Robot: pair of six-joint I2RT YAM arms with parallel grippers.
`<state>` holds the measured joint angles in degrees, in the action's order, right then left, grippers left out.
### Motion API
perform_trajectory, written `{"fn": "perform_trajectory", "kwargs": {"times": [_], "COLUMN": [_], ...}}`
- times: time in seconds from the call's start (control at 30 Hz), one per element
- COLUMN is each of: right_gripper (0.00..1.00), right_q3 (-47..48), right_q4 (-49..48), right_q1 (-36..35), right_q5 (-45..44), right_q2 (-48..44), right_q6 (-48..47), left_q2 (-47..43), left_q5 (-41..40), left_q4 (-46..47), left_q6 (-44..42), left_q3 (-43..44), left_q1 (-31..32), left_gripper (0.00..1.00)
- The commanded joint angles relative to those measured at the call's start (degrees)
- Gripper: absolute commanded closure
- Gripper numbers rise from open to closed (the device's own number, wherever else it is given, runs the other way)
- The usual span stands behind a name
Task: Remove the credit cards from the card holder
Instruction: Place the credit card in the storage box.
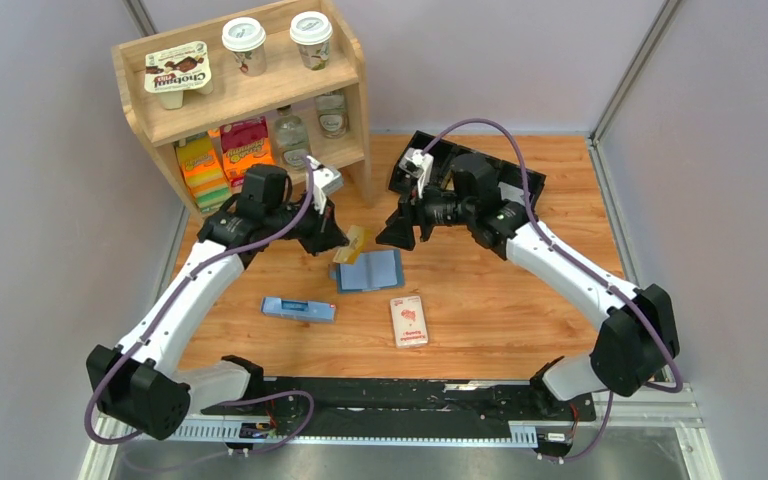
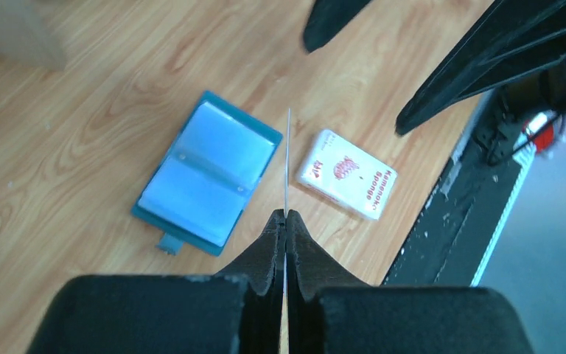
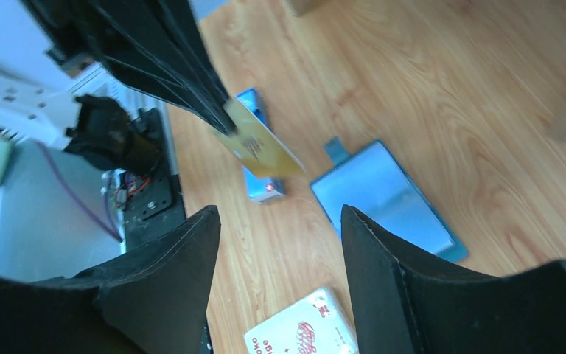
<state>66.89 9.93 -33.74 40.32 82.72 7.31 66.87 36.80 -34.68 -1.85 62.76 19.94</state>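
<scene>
A tan-gold credit card (image 1: 357,243) hangs above the table with my left gripper (image 1: 341,240) shut on it. In the left wrist view the card (image 2: 287,158) shows edge-on as a thin line rising from the closed gripper (image 2: 286,215). The light blue card holder (image 1: 370,270) lies flat on the wood just below it, also in the left wrist view (image 2: 210,173) and the right wrist view (image 3: 387,195). My right gripper (image 1: 398,238) hovers open and empty just right of the card. From the right wrist, the card (image 3: 258,144) sticks out of the left gripper's fingers (image 3: 169,59), beyond my right gripper (image 3: 280,217).
A narrow pale blue box (image 1: 298,309) lies front left of the holder. A white pack with red print (image 1: 409,321) lies front right. A wooden shelf (image 1: 250,100) with cups and packs stands back left; a black tray (image 1: 460,165) sits behind the right arm.
</scene>
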Motion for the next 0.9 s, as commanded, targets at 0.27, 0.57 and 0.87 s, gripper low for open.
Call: {"fn": "perform_trajectory", "kwargs": {"times": [0.27,0.57,0.87], "right_gripper": [0.43,0.96,1.00], "right_q3": [10.3,12.6,11.6], "right_q4": [11.3,17.0,14.0], "right_q1": [-5.1,-5.2,1.6], "right_q5": [13.2,15.4,8.0], "right_q2": [3.4,6.2,9.9], "right_q6": [-14.2,-16.0,-5.8], "left_q2": [5.0,4.0,-5.2], "left_q5": [5.8,7.9,-18.4], "left_q4": [-10.9,-8.8,8.1], "left_q6": [-12.8,-12.1,-0.1], "left_q3": [10.6,11.2,-0.2], "left_q1": [9.4,9.5,9.3], "left_gripper": [1.00,1.00,0.60]}}
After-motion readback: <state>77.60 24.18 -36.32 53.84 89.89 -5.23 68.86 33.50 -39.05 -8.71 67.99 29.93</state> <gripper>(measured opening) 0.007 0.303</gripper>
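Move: The gold card is already pinched in my left hand, high over the table. The open right fingers it goes to are about 8 cm to its right, level ahead and in height. From my right hand the card lies roughly 7 cm left, 2 cm back and 2 cm lower. The card holder is some 4 cm ahead and 4 cm left of my right hand, 22 cm down; the white card deck is 5 cm back, 3 cm right, equally low; the storage box is 21 cm ahead, 15 cm right. I hand the card across in the air. My left hand brings it about 4 cm back and 4 cm right, turning clockwise some 20 degrees. My right hand swings back nearly 6 cm and left 3 cm, rising and dipping again, turning counter-clockwise, and shuts on the card's free end; then my left fingers part a little as both hands ease forward together. ##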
